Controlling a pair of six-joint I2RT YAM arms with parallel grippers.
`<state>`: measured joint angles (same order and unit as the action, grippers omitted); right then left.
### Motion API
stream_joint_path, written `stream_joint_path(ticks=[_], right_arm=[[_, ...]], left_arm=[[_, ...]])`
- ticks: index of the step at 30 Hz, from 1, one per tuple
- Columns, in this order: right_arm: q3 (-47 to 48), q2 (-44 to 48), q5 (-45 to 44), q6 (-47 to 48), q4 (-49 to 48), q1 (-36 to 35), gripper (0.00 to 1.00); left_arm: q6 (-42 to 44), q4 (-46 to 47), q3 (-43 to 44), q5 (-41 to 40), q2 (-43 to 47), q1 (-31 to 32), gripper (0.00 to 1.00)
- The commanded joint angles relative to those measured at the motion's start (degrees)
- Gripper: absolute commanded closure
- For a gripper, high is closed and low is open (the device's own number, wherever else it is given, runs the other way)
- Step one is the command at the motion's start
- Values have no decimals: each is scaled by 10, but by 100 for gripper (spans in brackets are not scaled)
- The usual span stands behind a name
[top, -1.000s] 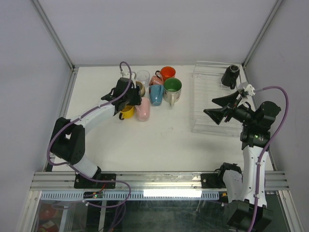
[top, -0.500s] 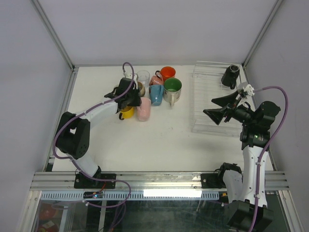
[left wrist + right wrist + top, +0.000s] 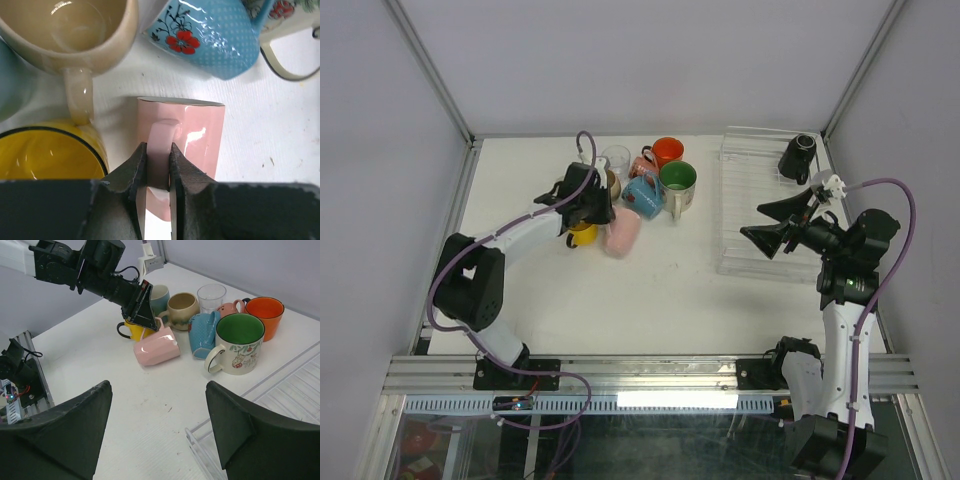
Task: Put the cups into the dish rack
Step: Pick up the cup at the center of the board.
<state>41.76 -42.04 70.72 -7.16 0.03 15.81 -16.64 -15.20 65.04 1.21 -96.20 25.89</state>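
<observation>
A pink mug (image 3: 197, 135) lies on its side on the table, and my left gripper (image 3: 158, 150) is shut on its handle. From above, this mug (image 3: 622, 233) is at the front of the cluster of cups, with the left gripper (image 3: 602, 212) over it. Around it are a yellow mug (image 3: 582, 234), a beige mug (image 3: 75, 30), a blue flowered mug (image 3: 644, 195), a green-lined white mug (image 3: 677, 184), an orange mug (image 3: 667, 151) and a glass tumbler (image 3: 616, 158). The clear dish rack (image 3: 750, 200) holds a black mug (image 3: 797, 155). My right gripper (image 3: 753, 220) hovers open over the rack's left side.
In the right wrist view the dish rack's corner (image 3: 280, 405) shows at lower right, with bare white table between it and the pink mug (image 3: 156, 349). Grey walls enclose the table on three sides.
The left jaws have closed on the pink mug's handle. The pink mug has turned and slid slightly forward, and the blue mug beside it has turned too. The right arm has not moved.
</observation>
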Motion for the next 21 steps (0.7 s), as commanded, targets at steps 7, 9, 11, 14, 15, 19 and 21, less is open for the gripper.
stream_joint_path(ticks=[7,9,11,14,15,19,21], right_arm=[[5,-3,2,10,-13,-8,21],[5,-9,15,9,-15,-10,21],[2,-18,38,4,-24,-14,21],[-8,-35,73,-11,-51,-35,21],[-11,-42,85,-11,-57,-50,20],[-20,-79,117,15,-51,-109,21],[-30,-93,117,34,-50,-141,22]], left_arm=[[73,52,-63,161,171,22,100],[92,62,-89,161,209,45,100],[109,77,-115,133,242,79,100],[140,110,-156,92,291,137,100],[146,125,-170,84,304,153,100],[175,188,-224,48,360,208,100],[188,221,-252,28,382,235,100]])
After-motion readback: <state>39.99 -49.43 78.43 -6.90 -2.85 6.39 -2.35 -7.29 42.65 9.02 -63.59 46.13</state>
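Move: The left fingers are already shut on the handle of the pink mug, whose body lies about 2 cm back, 3 cm right and 5 cm below. From this hand, the blue mug lies some 7 cm ahead and 8 cm right, the tan mug 10 cm ahead and 2 cm left, and the yellow mug level and 7 cm left. From the open right hand, the pink mug is roughly 14 cm ahead, 30 cm left and 26 cm lower. Keeping its pinch on the pink mug's handle, the left hand draws back some 16 cm and swings right and up about 7 cm each, away from the crowded mugs over the clear table. It turns clockwise about 35 degrees while the fingers tip upward. Late on, the right hand, still wide open, starts left and down towards the mug, turning counter-clockwise. ##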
